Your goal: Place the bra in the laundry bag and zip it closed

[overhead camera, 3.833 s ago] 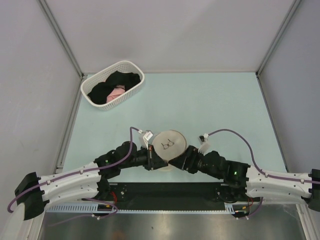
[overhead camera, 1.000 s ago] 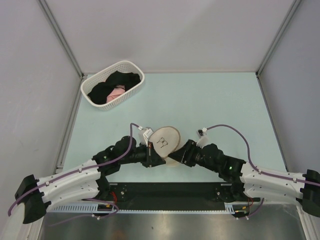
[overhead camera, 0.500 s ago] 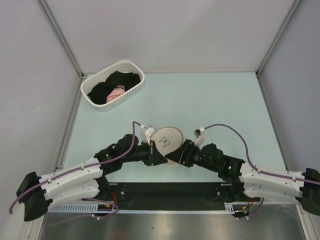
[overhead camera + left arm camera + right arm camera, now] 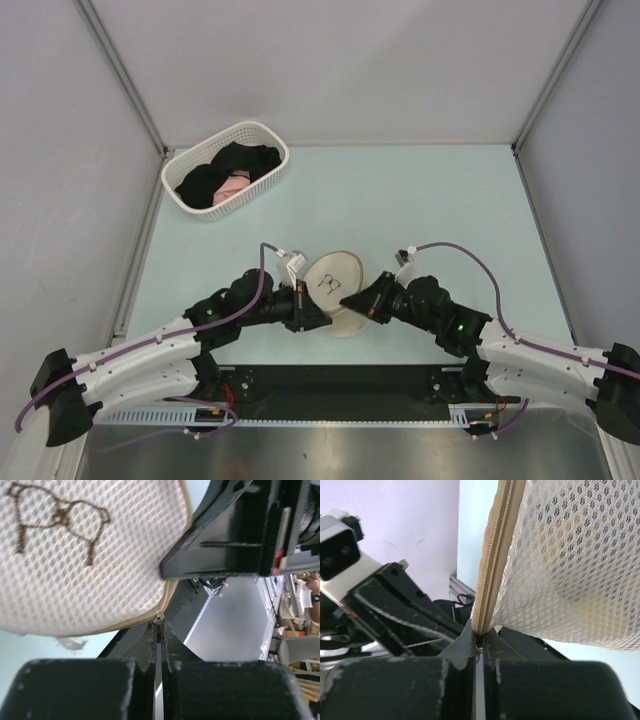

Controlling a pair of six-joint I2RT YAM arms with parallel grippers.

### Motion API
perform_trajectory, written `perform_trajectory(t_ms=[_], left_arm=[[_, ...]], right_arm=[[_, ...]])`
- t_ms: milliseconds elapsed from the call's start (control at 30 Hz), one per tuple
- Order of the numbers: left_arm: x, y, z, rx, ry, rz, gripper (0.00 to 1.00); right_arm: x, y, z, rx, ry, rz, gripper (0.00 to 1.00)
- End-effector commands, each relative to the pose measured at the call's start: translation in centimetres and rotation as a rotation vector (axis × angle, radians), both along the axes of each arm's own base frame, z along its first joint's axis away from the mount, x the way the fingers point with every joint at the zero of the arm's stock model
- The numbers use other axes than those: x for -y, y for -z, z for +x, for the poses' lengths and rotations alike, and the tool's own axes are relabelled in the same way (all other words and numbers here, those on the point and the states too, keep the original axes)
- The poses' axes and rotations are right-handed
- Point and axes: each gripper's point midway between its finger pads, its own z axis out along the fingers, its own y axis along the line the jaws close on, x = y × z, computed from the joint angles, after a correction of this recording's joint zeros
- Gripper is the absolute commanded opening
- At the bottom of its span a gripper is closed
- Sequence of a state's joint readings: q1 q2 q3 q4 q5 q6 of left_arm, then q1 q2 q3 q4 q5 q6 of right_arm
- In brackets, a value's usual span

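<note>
The laundry bag (image 4: 333, 278), a round cream mesh pod with a dark bra icon, is held tilted between both arms just above the near table. My left gripper (image 4: 321, 312) is shut on the small zip tab at the bag's tan rim (image 4: 158, 624). My right gripper (image 4: 349, 300) is shut on the tan zipper seam (image 4: 479, 638) from the other side. A faint yellow tint of the bra (image 4: 547, 545) shows through the mesh; its shape is hidden. The zipper line running up from my right fingers looks closed.
A white slotted basket (image 4: 262, 135) with black and pink garments stands at the back left. Grey walls enclose the pale green table (image 4: 430, 200). The right gripper's black body (image 4: 235, 545) sits close beside the bag in the left wrist view.
My right gripper has gone from open to shut on the bag's zipper seam. The bag has tipped and shifted slightly. My left gripper stays shut on it.
</note>
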State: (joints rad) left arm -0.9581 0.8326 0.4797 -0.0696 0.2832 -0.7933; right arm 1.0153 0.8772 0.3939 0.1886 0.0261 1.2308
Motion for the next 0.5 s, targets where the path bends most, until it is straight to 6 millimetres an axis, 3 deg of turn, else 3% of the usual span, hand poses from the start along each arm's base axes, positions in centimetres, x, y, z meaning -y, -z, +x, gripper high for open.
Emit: perform_trajectory(t_ms=[0, 267, 467], left_arm=[[-0.6, -1.5, 0.6, 0.065, -0.015, 0.026, 0.00], [-3.8, 0.3, 3.1, 0.084, -0.148, 0.166, 0.00], [-6.4, 1.8, 5.2, 0.072, -0.253, 0.252, 0.00]], right_arm=[[1.4, -1.4, 1.0, 0.035, -0.014, 0.046, 0.00], [3.9, -2.4, 0.2, 0.023, -0.140, 0.157, 0.00], [4.5, -2.7, -1.1, 0.024, -0.210, 0.207, 0.00]])
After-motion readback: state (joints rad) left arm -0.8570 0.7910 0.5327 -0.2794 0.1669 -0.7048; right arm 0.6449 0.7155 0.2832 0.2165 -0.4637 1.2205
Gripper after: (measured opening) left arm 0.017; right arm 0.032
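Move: Both grippers already pinch the laundry bag's tan zip edge on its near side, the right one only some 3 cm to the right of the left one and about 3 cm farther out. From the left gripper the bag's middle is about 5 cm ahead, 2 cm right and 3 cm lower; from the right gripper, 2 cm ahead, 1 cm left and 4 cm down. The yellow bra is inside, some 6 cm below both grippers, 4 cm ahead and 2 cm right of the left one. Draw the grippers apart along the near side of the bag: take the right one about 4.5 cm to the right, swinging slightly forward and then back, and the left one some 4 cm left and 3.5 cm forward, sinking a little late on. Keep both sets of fingers shut on the tan edge, turning each wrist roughly 10 degrees, mostly counter-clockwise with its left side rising. ##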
